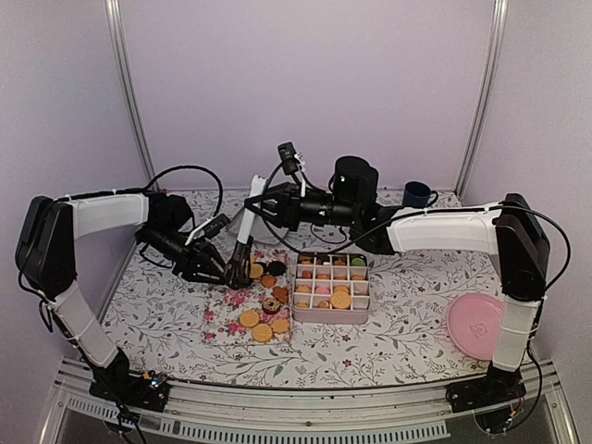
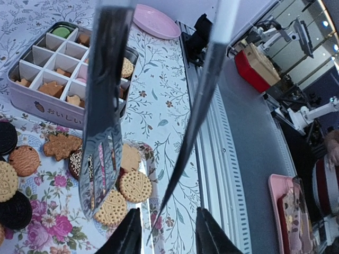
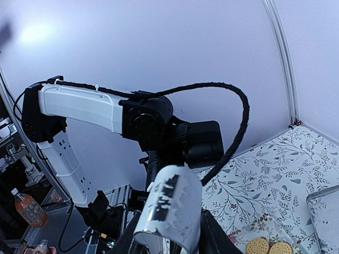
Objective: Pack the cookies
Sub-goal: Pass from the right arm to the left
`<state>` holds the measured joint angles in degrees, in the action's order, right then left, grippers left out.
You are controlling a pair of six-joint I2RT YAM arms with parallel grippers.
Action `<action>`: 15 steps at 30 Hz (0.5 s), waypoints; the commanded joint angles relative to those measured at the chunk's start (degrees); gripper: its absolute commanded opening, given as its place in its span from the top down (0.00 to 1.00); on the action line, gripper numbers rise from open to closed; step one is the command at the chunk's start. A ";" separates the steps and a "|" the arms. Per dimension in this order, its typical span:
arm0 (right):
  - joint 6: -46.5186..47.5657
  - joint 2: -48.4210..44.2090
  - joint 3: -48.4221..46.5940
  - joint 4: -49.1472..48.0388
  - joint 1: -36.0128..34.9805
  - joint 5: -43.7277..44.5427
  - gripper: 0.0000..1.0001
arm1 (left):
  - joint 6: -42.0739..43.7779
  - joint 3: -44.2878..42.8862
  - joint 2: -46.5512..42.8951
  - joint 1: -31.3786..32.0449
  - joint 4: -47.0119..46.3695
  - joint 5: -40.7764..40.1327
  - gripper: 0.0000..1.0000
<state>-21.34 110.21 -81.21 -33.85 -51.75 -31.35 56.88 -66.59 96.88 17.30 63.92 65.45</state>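
Several round cookies (image 1: 263,317), golden and dark, lie on a floral cloth (image 1: 222,324) left of the compartment box (image 1: 331,314), which holds more. My right gripper (image 1: 259,205) is shut on the white bent end of a pair of tongs (image 3: 170,209). The tongs (image 1: 244,242) slant down toward the cloth. In the left wrist view their two blades (image 2: 103,127) hang over golden cookies (image 2: 134,186). The thin right blade's tip sits between the fingers of my left gripper (image 2: 168,226). The fingers stand apart, and neither touches the blade.
A pink plate (image 1: 475,325) lies at the front right and a dark blue mug (image 1: 417,194) stands at the back. The table's metal front rail (image 2: 212,159) runs close beside the cloth. Dark cookies (image 2: 15,209) lie on the cloth's right part.
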 commanded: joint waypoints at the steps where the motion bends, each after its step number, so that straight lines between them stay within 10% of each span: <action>1: -0.70 1.03 -1.76 -3.83 -0.69 1.52 0.69 | 0.97 -1.83 0.86 0.89 1.07 0.99 0.71; 6: -0.63 1.61 -2.41 -4.13 -1.15 1.31 0.68 | 1.76 -2.37 1.84 1.05 2.35 0.85 1.00; 10: -0.63 2.01 -2.67 -4.12 -1.48 0.76 0.65 | 3.38 -3.43 2.93 1.04 4.71 0.99 1.00; 15: -1.52 0.92 -0.49 -5.00 -1.17 -0.79 0.35 | 4.55 -5.21 3.29 1.06 6.72 1.00 1.00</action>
<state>-22.04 111.83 -81.84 -35.11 -52.07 -29.47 61.49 -69.67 99.15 18.24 67.72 65.56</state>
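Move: The tongs, held at their pale hinge end by the right gripper, hang with the lower end of one arm already inside the left gripper's open fingers, within about 1 cm of their middle. That end lies roughly 16 cm below the right hand, some 8 cm back and 2 cm to its left. From the left hand, the divided cookie box stands about 22 cm right and 6 cm ahead, 13 cm lower; the light cookies lie about 5 cm right, 3 cm back and 15 cm below. Hold the left gripper where it is, letting it drift only about half a centimetre to the right, and shut its half-open fingers fully to pinch the lower end of the nearer tong arm. Once they have closed, start opening the right fingers around the hinge end, from about a third to just over half open, keeping that hand within 1 cm of its place. ##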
